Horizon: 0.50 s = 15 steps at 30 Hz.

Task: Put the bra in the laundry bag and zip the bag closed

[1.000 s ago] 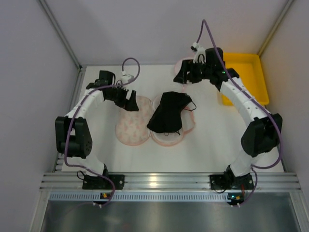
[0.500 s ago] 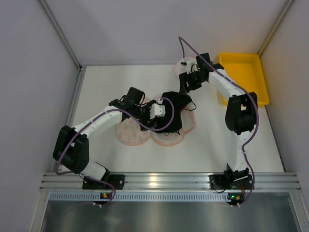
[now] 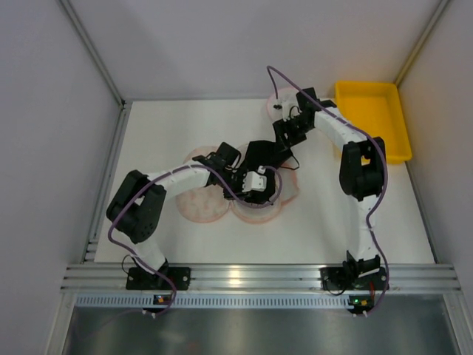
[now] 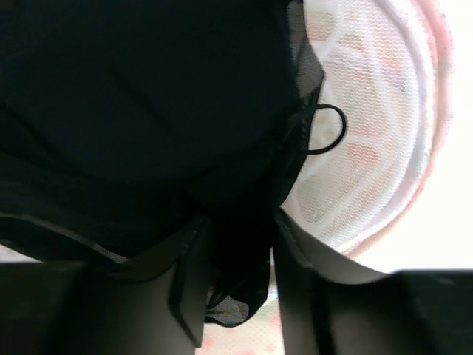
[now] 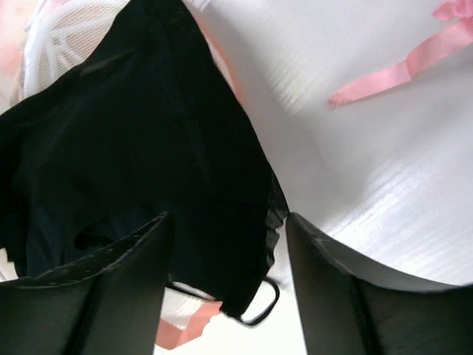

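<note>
The black bra (image 3: 266, 155) lies across the right half of the laundry bag (image 3: 198, 205), a cream mesh pouch with pink speckles lying open as two round halves. My left gripper (image 3: 262, 186) is down on the bra's near side. In the left wrist view a bunch of the bra (image 4: 148, 96) sits between the partly closed fingers of the gripper (image 4: 240, 222), over the bag's mesh (image 4: 377, 133). My right gripper (image 3: 281, 144) is at the far edge. It stands open (image 5: 229, 218), with the bra's lace edge (image 5: 133, 148) and a strap loop between its fingers.
A yellow tray (image 3: 373, 118) stands at the back right. A small round mesh disc with a pink rim (image 3: 273, 99) lies behind the right arm, and its pink ribbon (image 5: 414, 63) trails on the white table. Walls close in on both sides.
My left arm has swung right from over the bag's left half onto the bra, its jaws narrowing. My right arm has come down and left to the bra's far edge.
</note>
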{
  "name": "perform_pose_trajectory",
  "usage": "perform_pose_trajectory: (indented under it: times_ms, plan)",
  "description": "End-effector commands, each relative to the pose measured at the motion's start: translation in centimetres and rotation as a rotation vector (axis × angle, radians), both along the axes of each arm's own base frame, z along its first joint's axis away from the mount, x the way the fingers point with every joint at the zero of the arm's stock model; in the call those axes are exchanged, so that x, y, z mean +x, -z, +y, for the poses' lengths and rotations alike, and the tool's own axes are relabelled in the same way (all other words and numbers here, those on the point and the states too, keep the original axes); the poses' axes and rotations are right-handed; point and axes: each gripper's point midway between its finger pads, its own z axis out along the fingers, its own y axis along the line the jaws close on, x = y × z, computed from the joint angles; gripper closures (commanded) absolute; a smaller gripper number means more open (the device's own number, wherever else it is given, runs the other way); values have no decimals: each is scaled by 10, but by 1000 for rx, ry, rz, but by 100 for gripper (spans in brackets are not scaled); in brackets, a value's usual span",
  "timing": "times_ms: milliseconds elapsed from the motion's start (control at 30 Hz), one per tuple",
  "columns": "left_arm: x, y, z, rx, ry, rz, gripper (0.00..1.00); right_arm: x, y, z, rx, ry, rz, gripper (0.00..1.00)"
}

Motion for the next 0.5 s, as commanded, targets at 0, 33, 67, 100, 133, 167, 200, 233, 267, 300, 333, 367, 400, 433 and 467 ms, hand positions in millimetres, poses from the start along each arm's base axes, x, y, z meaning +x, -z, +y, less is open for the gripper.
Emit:
perform_pose_trajectory:
  times_ms: [0, 33, 67, 100, 133, 167, 200, 233, 267, 300, 333, 367, 400, 433, 467]
  plan:
    - [23, -26, -16, -63, 13, -101, 60, 6, -5, 7, 29, -43, -5, 40]
    - [23, -27, -16, -63, 16, -104, 65, 6, -6, 10, 36, -47, -2, 49]
    - [23, -29, -16, -66, 13, -106, 69, 7, -6, 12, 47, -49, 2, 54]
    - [22, -32, -16, -70, 8, -109, 74, 6, -7, 13, 52, -51, 4, 60]
    - [22, -34, -16, -75, 0, -105, 86, 8, -9, 14, 59, -49, 1, 72]
    - [22, -38, -16, -82, -7, -109, 91, 9, -12, 16, 67, -52, -7, 78]
    - [22, -45, -16, -91, -13, -117, 95, 11, -15, 16, 71, -50, -17, 85]
    - [21, -49, -16, -97, -24, -114, 99, 12, -22, 17, 78, -49, -32, 93]
    - [21, -52, -15, -102, -33, -114, 100, 13, -27, 17, 84, -47, -43, 98]
    - [20, -60, -14, -112, -40, -125, 100, 16, -33, 18, 94, -46, -62, 100]
    - [20, -64, -14, -117, -54, -125, 100, 16, -43, 21, 108, -51, -84, 100]
    - [19, -74, -14, -132, -59, -137, 100, 15, -49, 25, 127, -55, -89, 100]
    - [18, -77, -14, -135, -68, -134, 100, 18, -55, 27, 143, -58, -109, 100]
    - [17, -81, -13, -142, -80, -124, 100, 19, -64, 28, 156, -57, -128, 100]
    - [15, -90, -13, -155, -85, -129, 100, 17, -69, 33, 173, -68, -134, 100]
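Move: The bra's middle is some 10 cm to the left hand's right and 6 cm ahead, with the near-left edge of the bra already between its parted fingers. The laundry bag's patterned flap lies about 10 cm to its left and 3 cm ahead; the mesh half under the bra lies 7 cm right and 3 cm ahead. From the right hand, the bra's middle is about 9 cm left and 8 cm back, 2 cm lower. The round pink mesh piece is roughly 13 cm straight ahead of it. Almost in place, both hands shut their fingers on opposite ends of the black bra: the left pinches the near-left edge, then lifts it about 4 cm with a slight creep forward. The right dips some 1.5 cm while closing on the far-right edge, then comes back up as much, easing about 1.5 cm left towards the bra's middle. ##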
